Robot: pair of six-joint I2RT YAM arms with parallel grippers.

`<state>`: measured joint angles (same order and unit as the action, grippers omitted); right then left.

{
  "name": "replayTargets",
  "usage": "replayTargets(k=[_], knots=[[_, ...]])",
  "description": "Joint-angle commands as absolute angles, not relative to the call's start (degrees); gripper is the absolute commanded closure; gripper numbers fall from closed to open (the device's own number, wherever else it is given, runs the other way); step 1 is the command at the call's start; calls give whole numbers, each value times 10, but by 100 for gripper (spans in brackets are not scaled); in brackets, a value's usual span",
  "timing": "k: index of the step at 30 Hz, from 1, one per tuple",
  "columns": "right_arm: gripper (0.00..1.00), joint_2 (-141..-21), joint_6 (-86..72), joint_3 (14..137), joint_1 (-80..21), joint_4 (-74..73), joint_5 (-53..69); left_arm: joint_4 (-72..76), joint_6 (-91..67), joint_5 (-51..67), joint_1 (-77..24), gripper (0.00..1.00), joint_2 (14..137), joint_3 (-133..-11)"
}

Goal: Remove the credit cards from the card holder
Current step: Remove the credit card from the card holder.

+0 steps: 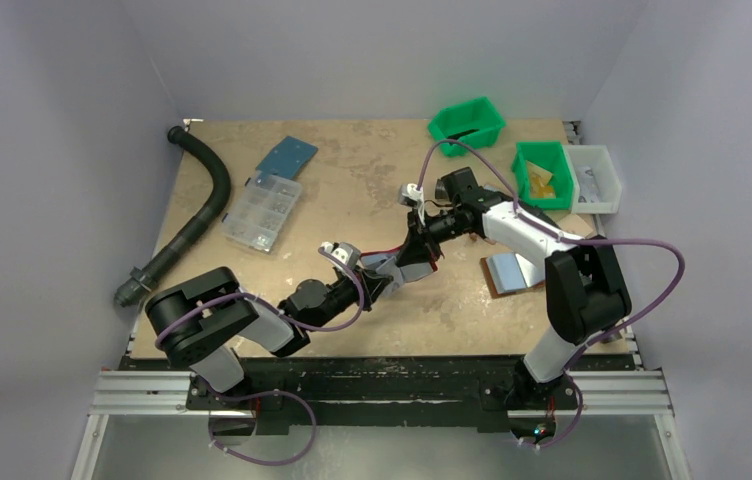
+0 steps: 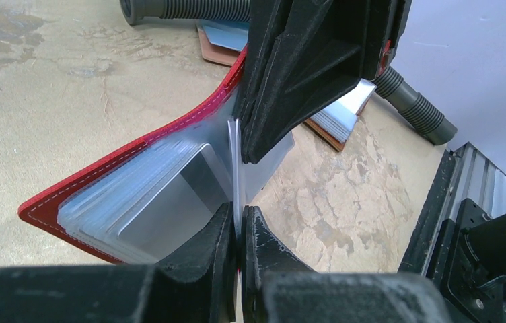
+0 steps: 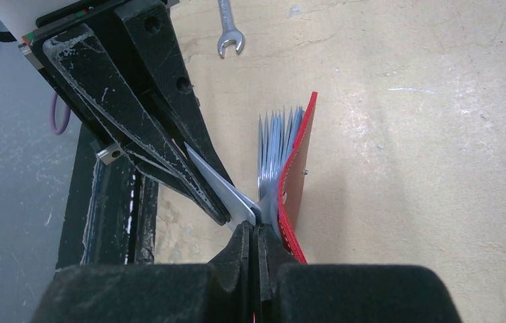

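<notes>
The dark red card holder (image 1: 435, 266) hangs open above the table's middle, held between both grippers. In the left wrist view its red cover (image 2: 102, 176) and pale blue-grey pockets (image 2: 142, 195) spread to the left. My left gripper (image 2: 239, 225) is shut on a thin pale blue-grey pocket leaf that stands edge-on and runs up to my right gripper (image 2: 254, 151). In the right wrist view my right gripper (image 3: 257, 232) is shut on the holder at the base of its fanned pockets (image 3: 276, 138), beside the red cover (image 3: 299, 168). My left gripper (image 3: 218, 210) pinches the same pale pocket leaf there.
A brown folder with pale blue insides (image 1: 512, 271) lies on the table to the right. Two green bins (image 1: 467, 122) (image 1: 542, 172) and a white bin (image 1: 592, 178) stand at the back right. A clear compartment box (image 1: 262, 212), a blue plate (image 1: 287, 155) and a black hose (image 1: 202, 200) are on the left. A wrench (image 3: 229, 30) lies on the table.
</notes>
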<state>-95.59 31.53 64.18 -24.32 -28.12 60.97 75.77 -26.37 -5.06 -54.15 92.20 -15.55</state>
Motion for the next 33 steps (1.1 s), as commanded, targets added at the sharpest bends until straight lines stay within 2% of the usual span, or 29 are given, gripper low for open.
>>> replayTargets(k=[1,4,6,10,12,21,33], knots=[[100,-961,327,657,-264,-327,684,878,-268,-57,-544,99,916,-181],[100,-960,331,657,-263,-329,685,875,-274,-55,-544,93,914,-178],[100,-960,334,656,-261,-330,684,875,-280,-54,-543,83,913,-174],[100,-959,333,654,-258,-326,679,876,-288,-46,-540,71,906,-166],[100,-959,331,653,-258,-322,677,876,-293,-35,-536,68,904,-163],[100,-957,314,646,-251,-303,664,882,-330,18,-511,70,908,-150],[100,-953,311,642,-246,-297,662,833,-330,30,-504,68,878,-136]])
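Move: The left hand is still shut on the edge of a card sleeve of the open card holder. The sleeve's middle lies about 2 cm ahead of this hand, 2 cm to its right and 1 cm lower. From the left hand, a notebook lies about 25 cm right and 1 cm ahead, and a blue pouch 19 cm right and 12 cm ahead, both some 8 cm below. For the right hand, which also pinches the sleeves, the sleeve's middle is about 1 cm back, straight below by 2 cm. The left fingers let go of the card sleeve, opening to about a third, while the hand rises roughly 2.5 cm and tips its fingertips up by some 8 degrees, so that its parted jaws straddle the sleeve just beneath the right fingertips. The right hand keeps its shut pinch on the sleeves beside the red cover and, as the left grip opens, shifts about 1.5 cm back towards its base before holding there. ##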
